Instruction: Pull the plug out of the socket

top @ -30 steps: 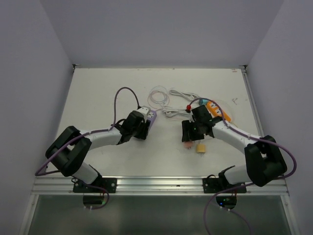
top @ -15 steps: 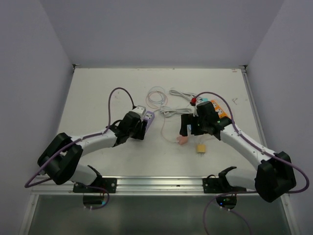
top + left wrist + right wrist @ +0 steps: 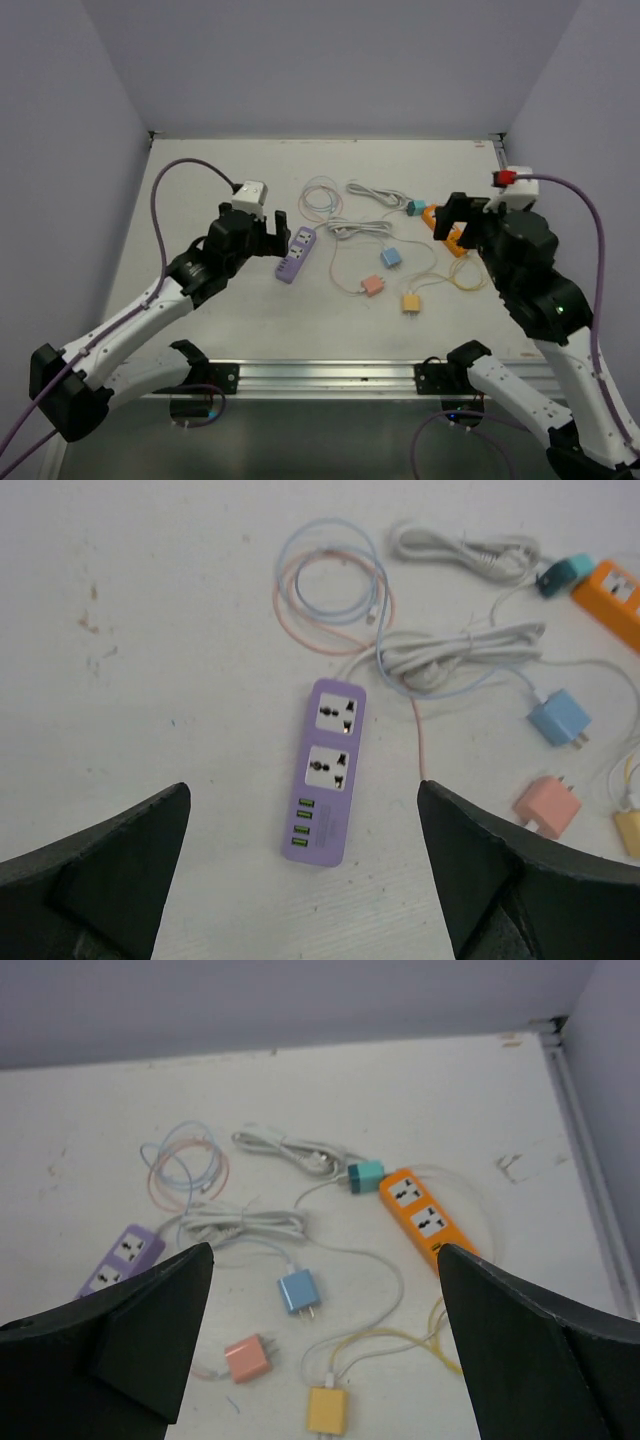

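A purple socket strip [image 3: 296,252] [image 3: 330,783] [image 3: 122,1258] lies flat with both sockets empty. Loose on the table to its right are a blue plug [image 3: 390,257] [image 3: 299,1291], a pink plug [image 3: 373,286] [image 3: 250,1358] and a yellow plug [image 3: 411,302] [image 3: 328,1409]. An orange socket strip [image 3: 425,1215] also shows empty sockets, with a teal plug [image 3: 366,1173] against its far end. My left gripper [image 3: 255,233] [image 3: 303,792] hangs open above and left of the purple strip. My right gripper [image 3: 467,222] [image 3: 325,1250] hangs open high over the orange strip, holding nothing.
A bundled white cable [image 3: 360,228] lies between the strips, and thin pink and blue cable loops [image 3: 322,195] lie behind the purple one. Walls close in the table on the left, back and right. A metal rail [image 3: 320,375] runs along the near edge.
Both arms have risen and drawn back from the table and both grippers have opened. The left let go of the purple strip; the pink plug now lies free where the right gripper was.
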Action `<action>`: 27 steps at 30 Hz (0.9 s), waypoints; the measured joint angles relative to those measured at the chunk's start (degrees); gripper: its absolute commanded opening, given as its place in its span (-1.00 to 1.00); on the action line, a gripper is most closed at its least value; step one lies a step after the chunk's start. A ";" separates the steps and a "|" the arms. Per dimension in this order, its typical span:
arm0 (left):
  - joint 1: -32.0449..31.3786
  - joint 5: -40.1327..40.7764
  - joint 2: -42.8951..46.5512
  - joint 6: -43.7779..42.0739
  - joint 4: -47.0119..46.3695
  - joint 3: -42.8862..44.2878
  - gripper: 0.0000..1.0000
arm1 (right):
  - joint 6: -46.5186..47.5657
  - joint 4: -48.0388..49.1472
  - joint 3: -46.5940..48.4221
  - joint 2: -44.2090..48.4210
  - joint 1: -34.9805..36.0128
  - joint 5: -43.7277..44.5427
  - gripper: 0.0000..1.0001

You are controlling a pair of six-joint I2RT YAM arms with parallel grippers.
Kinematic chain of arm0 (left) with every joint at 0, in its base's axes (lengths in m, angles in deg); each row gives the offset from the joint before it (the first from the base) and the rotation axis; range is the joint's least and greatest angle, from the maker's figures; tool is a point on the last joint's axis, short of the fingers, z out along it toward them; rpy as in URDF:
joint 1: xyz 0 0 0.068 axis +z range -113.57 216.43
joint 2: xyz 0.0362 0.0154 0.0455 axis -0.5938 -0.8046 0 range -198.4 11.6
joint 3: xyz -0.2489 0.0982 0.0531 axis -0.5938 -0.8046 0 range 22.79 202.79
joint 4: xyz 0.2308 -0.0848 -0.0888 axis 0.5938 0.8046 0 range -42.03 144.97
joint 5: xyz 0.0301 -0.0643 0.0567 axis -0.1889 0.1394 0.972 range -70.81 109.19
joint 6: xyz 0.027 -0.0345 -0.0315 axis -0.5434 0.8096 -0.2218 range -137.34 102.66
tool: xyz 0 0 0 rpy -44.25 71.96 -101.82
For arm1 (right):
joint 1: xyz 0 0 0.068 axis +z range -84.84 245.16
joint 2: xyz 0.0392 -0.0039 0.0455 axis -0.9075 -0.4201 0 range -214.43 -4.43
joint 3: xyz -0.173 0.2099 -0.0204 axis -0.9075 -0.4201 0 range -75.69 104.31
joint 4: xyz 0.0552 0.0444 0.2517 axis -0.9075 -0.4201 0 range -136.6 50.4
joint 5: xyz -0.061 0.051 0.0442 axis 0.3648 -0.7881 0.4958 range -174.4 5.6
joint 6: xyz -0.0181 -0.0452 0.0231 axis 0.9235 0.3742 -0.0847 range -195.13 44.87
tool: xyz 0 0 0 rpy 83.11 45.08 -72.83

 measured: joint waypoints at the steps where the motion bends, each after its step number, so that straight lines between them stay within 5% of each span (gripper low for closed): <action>1: 0.00 1.07 2.12 -0.11 1.22 1.75 0.99 | 0.85 -0.37 1.29 2.16 0.00 1.86 0.97; 14: 0.17 14.99 22.51 -6.01 12.70 27.80 0.99 | 12.90 -3.93 10.36 20.72 -0.02 12.66 0.98; 27: 0.22 19.61 31.82 -14.36 15.89 31.93 0.99 | 18.91 -3.78 10.69 25.14 0.00 12.61 0.97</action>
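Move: Both hands are already open, empty and well clear of the table. The purple socket lies about 3 cm ahead of the left hand, 3 cm to its right and 17 below; the pink plug is some 4 cm back and 18 to that hand's right. From the right hand the pink plug is around 11 cm left, 1 back and 32 below, the blue plug 6 ahead and 8 left, the yellow plug 5 back and 4 left, and the purple socket 6 ahead and 27 left. The left hand swings away from the purple socket, climbing steeply about 30 cm and drawing out some 18 cm left and 13 back, while its fingers tip up roughly 40 degrees and swing counter-clockwise. The right hand meanwhile pulls back, right and up by 12 to 14 cm each way, away from the loose plugs, its wrist tipping up nearly 30 degrees and turning a little clockwise; both grippers stay wide open, touch nothing, and ease off towards the end. ##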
